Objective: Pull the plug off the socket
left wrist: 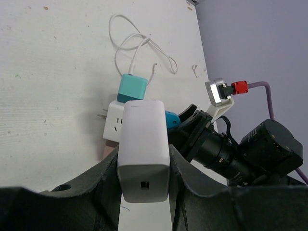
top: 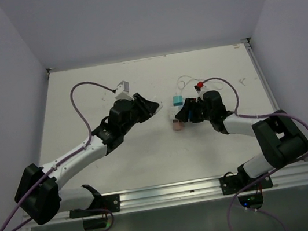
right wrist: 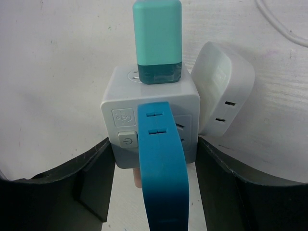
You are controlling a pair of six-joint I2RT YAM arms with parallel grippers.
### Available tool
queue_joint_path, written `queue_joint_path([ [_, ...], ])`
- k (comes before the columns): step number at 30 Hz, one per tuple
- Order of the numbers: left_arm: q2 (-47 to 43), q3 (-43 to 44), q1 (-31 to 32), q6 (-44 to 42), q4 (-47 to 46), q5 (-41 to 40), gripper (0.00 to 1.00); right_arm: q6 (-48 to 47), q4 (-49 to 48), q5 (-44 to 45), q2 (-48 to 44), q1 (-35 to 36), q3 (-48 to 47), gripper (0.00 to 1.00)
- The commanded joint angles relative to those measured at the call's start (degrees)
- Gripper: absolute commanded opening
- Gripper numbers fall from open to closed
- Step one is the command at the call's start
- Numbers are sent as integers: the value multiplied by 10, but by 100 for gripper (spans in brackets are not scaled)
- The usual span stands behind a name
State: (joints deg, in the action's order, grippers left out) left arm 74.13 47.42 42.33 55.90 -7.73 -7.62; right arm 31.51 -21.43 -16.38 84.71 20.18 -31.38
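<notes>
The socket (right wrist: 120,103), a small white cube with a power button, sits between the fingers of my right gripper (right wrist: 155,149), which is shut on its sides. A teal plug (right wrist: 157,38) stands in its far face. A blue plug (right wrist: 161,168) sticks out of its near face. A pink plug (top: 177,126) shows below it. My left gripper (left wrist: 144,159) is shut on a white rectangular plug (left wrist: 143,144). That plug's far end is clear of the socket (left wrist: 111,126).
A loose white cable (left wrist: 139,43) lies coiled on the table beyond the socket. My right wrist's camera and red connector (left wrist: 239,87) are close beside my left gripper. Grey walls close in the white table (top: 82,103) on three sides.
</notes>
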Motion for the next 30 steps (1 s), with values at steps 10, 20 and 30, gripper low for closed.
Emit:
queue_joint_path([
  [10, -2, -21, -158, -43, -76, 121, 0, -25, 71, 54, -2, -15, 43, 0],
  [20, 241, 42, -350, 10, -297, 307, 0, -27, 53, 26, 2, -15, 43, 0],
  [30, 492, 257, -419, -3, -291, 348, 5, -37, 51, 6, -4, -15, 40, 0],
])
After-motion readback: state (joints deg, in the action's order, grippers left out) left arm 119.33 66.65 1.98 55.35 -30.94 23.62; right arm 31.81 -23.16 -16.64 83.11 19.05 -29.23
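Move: The white plug is already off and in the left fingers. It is being taken to the bare far-left table, some 26 cm ahead, 18 cm left and about 19 cm below that hand. The socket sits about 2 cm ahead, 11 cm right and 14 cm below it, with the teal plug roughly 5 cm beyond the socket. For the right hand the socket is in its grip, and the bare spot lies about 24 cm ahead, 29 cm left and 5 cm lower. Still pinching the white plug, the left hand carries it away from the socket, sweeping forward about 23 cm and left some 17 cm, nearly level at first and then sinking roughly 12 cm towards the bare far-left table. The wrist swings a little counter-clockwise and rolls its left side down, with the fingers staying shut on the plug. The right hand keeps its hold on the socket, almost still. ##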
